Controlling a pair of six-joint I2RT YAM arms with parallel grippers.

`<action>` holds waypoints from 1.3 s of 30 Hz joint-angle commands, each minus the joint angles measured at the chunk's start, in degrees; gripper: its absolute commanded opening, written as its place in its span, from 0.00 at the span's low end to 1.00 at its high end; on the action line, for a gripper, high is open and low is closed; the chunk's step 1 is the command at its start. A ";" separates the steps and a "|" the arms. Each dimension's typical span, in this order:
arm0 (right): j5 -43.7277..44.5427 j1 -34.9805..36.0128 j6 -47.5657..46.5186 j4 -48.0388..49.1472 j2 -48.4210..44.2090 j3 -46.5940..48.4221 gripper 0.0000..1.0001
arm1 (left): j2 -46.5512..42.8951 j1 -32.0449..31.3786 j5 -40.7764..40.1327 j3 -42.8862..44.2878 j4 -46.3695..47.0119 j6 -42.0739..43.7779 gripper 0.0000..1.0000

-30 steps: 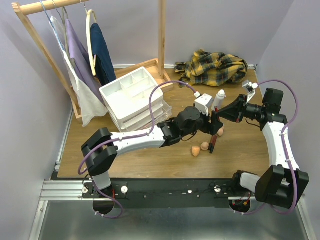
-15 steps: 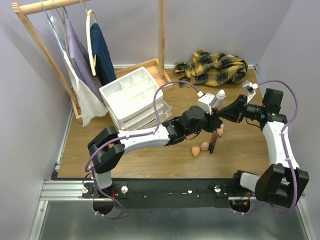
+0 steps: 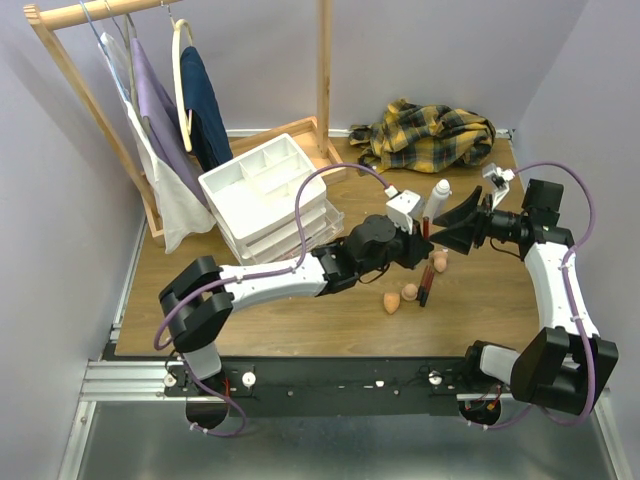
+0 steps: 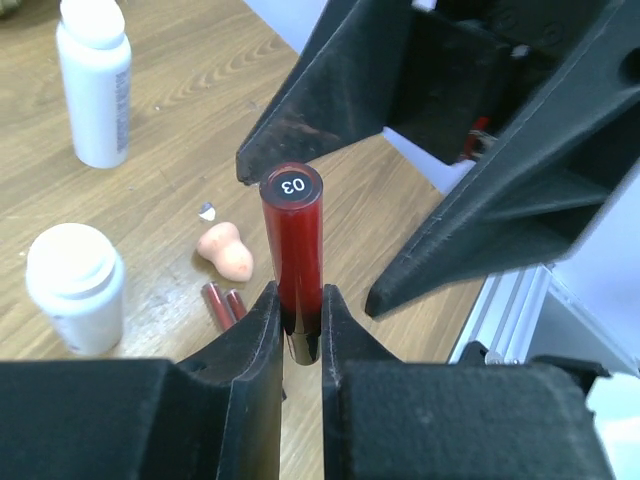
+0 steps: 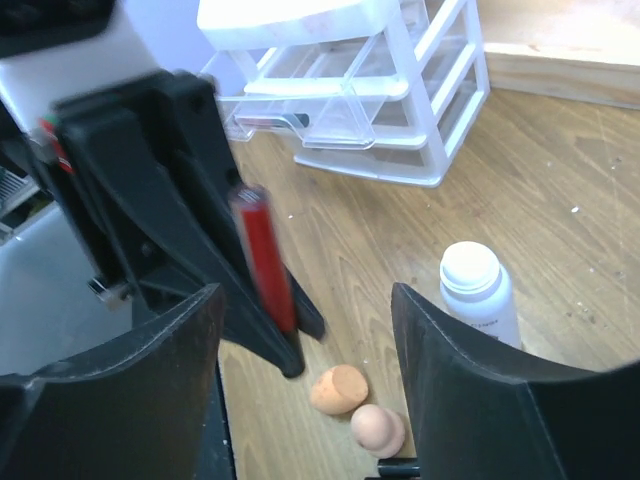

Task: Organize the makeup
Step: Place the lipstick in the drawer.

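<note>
My left gripper (image 3: 419,238) (image 4: 301,318) is shut on the black lower end of a dark-red stick (image 4: 293,240) (image 5: 262,255) (image 3: 425,222), held upright above the table. My right gripper (image 3: 456,226) (image 5: 303,305) stands open on either side of the stick's top, with its fingers (image 4: 330,95) apart from it. Below, one white bottle (image 4: 95,80) (image 3: 440,194) stands upright and a second white bottle (image 4: 75,285) (image 5: 478,290) stands nearer. Two more red sticks (image 4: 222,305) (image 3: 424,285) lie on the wood. A peach sponge (image 4: 226,250) (image 3: 440,262) lies by them, and two other sponges (image 5: 338,388) (image 3: 400,297) sit nearer the front.
A white plastic drawer unit (image 3: 265,190) (image 5: 380,100) stands at the left middle, with its top tray divided into compartments. A yellow plaid cloth (image 3: 430,135) is heaped at the back right. A wooden clothes rack (image 3: 150,110) with hanging garments fills the back left.
My left gripper has shut on the red stick. My right gripper, which held the stick's top, has opened and let go of it.
</note>
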 commanded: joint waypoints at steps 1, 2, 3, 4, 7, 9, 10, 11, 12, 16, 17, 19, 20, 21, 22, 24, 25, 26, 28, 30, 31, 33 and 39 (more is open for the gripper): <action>0.57 0.06 -2.18 -2.30 -1.43 0.34 0.82 | -7.71 0.18 -0.17 -2.97 -2.34 5.77 0.00; 1.01 0.06 -2.36 -2.21 -1.61 0.34 0.83 | -8.77 0.18 -0.34 -3.41 -3.58 6.39 0.00; 1.27 0.06 -2.36 -2.13 -1.96 0.34 0.84 | -9.91 0.27 -0.52 -4.37 -6.63 7.09 0.00; 1.45 0.06 -2.27 -2.12 -1.96 0.42 0.87 | -12.36 0.27 -0.61 -4.90 -8.23 7.89 0.00; 2.33 0.06 -2.36 -2.12 -2.05 0.42 1.00 | -17.90 0.27 -3.59 -6.31 -16.92 11.57 0.00; 2.77 0.06 -2.36 -1.95 -2.05 0.42 1.00 | -20.72 0.18 -8.06 -6.06 -25.76 15.44 0.00; 2.86 0.06 -2.45 -1.95 -2.05 0.42 1.00 | -23.52 0.27 -9.73 -5.79 -28.69 16.76 0.00; 2.95 0.06 -2.45 -1.86 -1.96 0.34 1.00 | -24.77 0.27 -11.66 -5.44 -31.68 18.42 0.00; 3.12 0.06 -2.45 -1.86 -1.96 0.34 1.00 | -26.17 0.27 -15.94 -5.00 -37.02 21.14 0.00; 3.74 0.06 -2.27 -1.51 -1.87 0.16 1.00 | -33.28 1.14 -25.10 -4.65 -47.25 27.48 0.00; 3.82 0.06 -2.27 -1.33 -1.70 0.16 1.00 | -34.35 1.32 -26.43 -4.73 -48.49 28.80 0.00; 4.18 0.06 -2.19 -1.07 -1.61 0.07 1.00 | -36.37 1.76 -30.64 -4.73 -51.74 31.52 0.00; 4.26 0.06 -2.19 -0.98 -1.61 -0.01 1.00 | -36.99 1.93 -31.71 -4.56 -52.80 32.41 0.00; 4.44 0.06 -2.10 -0.81 -1.43 -0.19 1.00 | -37.52 2.46 -32.59 -4.56 -54.11 33.20 0.00; 4.44 0.06 -1.92 -0.72 -1.52 -0.19 1.00 | -38.31 2.64 -33.29 -4.65 -54.56 35.38 0.00; 4.62 0.06 -1.75 -0.54 -1.35 -0.28 1.00 | -38.84 3.60 -34.62 -5.00 -55.70 37.15 0.00; 4.62 0.06 -1.75 -0.54 -1.26 -0.28 1.00 | -38.75 4.13 -35.06 -5.08 -56.23 37.86 0.00; 4.70 0.06 -1.75 -0.46 -1.26 -0.28 1.00 | -38.58 4.66 -35.67 -5.09 -56.76 38.47 0.00; 4.88 0.06 -1.75 -0.45 -1.34 -0.37 1.00 | -38.23 5.80 -35.94 -5.43 -57.90 38.92 0.00; 5.14 0.06 -1.57 -0.10 -1.43 -0.45 1.00 | -37.96 6.33 -36.12 -6.22 -57.99 39.62 0.00; 5.14 0.06 -1.31 0.16 -1.52 -0.45 1.00 | -37.88 6.85 -36.11 -6.92 -57.73 39.80 0.00; 5.32 0.06 -1.04 0.51 -1.52 -0.72 1.00 | -37.35 7.38 -36.03 -7.46 -57.55 40.23 0.02; 5.49 -0.02 -0.78 1.22 -1.34 -1.16 1.00 | -35.77 8.18 -34.98 -9.74 -56.15 40.59 0.14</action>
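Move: The left hand already holds the lipstick; the pulled-out clear drawer it is bound for lies about 27 cm to its left, 6 cm ahead and some 12 cm below. The white organizer's open top stands beyond that drawer, some 38 cm left and 13 cm ahead of the hand. The nearer white bottle is about 4 cm left, 7 cm ahead and well below; an orange sponge sits 7 cm left and 5 cm back. From the right hand the drawer is roughly 29 cm left and 4 cm ahead, lower down. Keeping the lipstick pinched, the left hand sweeps some 33 cm left to the organizer and its open drawer, drawing slightly back and rising about 5 cm first, then sinking most of that again as it slows. The wrist turns some 65 degrees, so the fingers go from pointing rightward to pointing forward and down. The right hand, already free of the lipstick, stays put and opens the rest of the way. ##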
